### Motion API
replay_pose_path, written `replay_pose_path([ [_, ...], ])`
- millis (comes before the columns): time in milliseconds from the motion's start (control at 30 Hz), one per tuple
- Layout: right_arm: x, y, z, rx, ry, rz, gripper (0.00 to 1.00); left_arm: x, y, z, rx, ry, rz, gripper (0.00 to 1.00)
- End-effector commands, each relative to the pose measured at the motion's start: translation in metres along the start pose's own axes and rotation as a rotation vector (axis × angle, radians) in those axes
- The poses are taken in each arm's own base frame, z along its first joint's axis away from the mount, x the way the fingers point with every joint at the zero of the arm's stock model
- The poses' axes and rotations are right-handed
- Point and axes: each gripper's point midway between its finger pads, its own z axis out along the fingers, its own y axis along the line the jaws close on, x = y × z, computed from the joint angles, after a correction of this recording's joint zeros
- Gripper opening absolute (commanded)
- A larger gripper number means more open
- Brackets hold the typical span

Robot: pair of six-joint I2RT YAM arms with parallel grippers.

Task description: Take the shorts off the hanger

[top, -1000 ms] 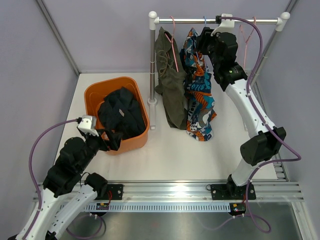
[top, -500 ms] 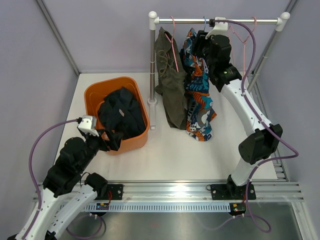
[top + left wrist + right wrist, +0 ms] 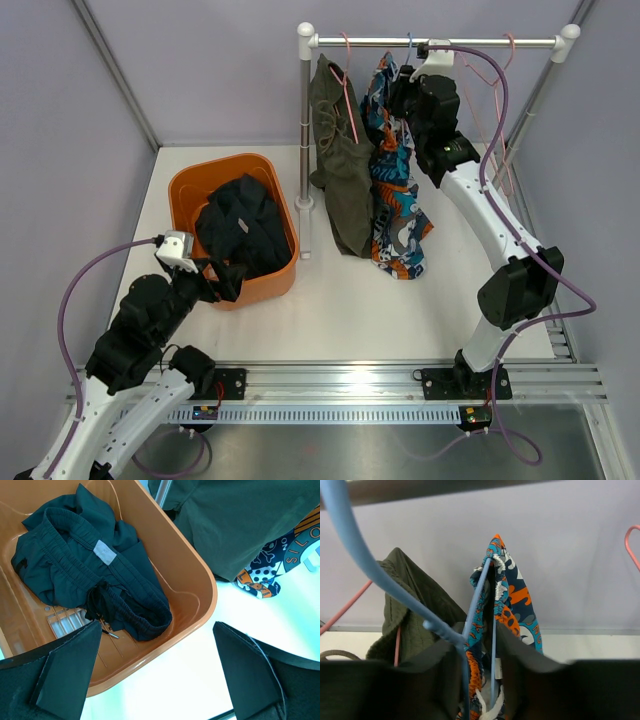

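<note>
The patterned blue-and-orange shorts [image 3: 400, 190] hang from a blue hanger [image 3: 385, 580] on the rail [image 3: 480, 42]. My right gripper [image 3: 402, 100] is up at the hanger just below the rail. In the right wrist view its jaws [image 3: 479, 635] have closed in on the shorts' waistband [image 3: 507, 600] and the hanger's two blue wires, one finger touching each side. Low at the left, my left gripper [image 3: 222, 278] stands open beside the orange basket, its jaws [image 3: 156, 630] holding nothing.
Olive shorts [image 3: 340, 170] hang on a pink hanger [image 3: 347, 70] just left of the patterned pair. A bare pink hanger [image 3: 490, 70] hangs at the rail's right end. The orange basket [image 3: 190, 180] holds dark shorts [image 3: 243, 225]. The rack's white post [image 3: 304, 140] stands beside the basket.
My right gripper has moved only slightly at the patterned shorts and its jaws have narrowed onto the waistband and hanger. The left arm has stayed still.
</note>
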Motion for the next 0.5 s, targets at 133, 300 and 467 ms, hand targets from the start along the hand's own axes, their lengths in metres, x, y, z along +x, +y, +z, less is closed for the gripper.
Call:
replay_pose_path([
  [133,-0.048,0.003,-0.010,0.020,-0.114,0.020,0.00,-0.004,0.000,0.000,-0.004,-0.022,-0.008,0.99],
  [300,-0.060,0.005,-0.022,0.008,-0.116,-0.005,0.00,-0.003,0.000,0.000,-0.005,-0.019,-0.006,0.99],
  [467,-0.094,0.004,-0.050,-0.008,-0.163,-0.027,0.00,-0.003,0.000,0.001,-0.004,-0.017,-0.007,0.99],
])
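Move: The blue hanger's neck already sits between the right hand's open fingers, about 1 cm ahead and 1 cm left, level with them. Its patterned shorts hang some 16 cm below, about 2 cm ahead and in line sideways; the rail runs roughly 8 cm above and 4 cm ahead. The green shorts are about 10 cm left, straight across and 13 cm lower. From the left hand the neck lies about 35 cm ahead, 32 cm right and 16 cm above. The right fingers pinch the blue hanger's neck shut, then ease back and up about 1 cm. ##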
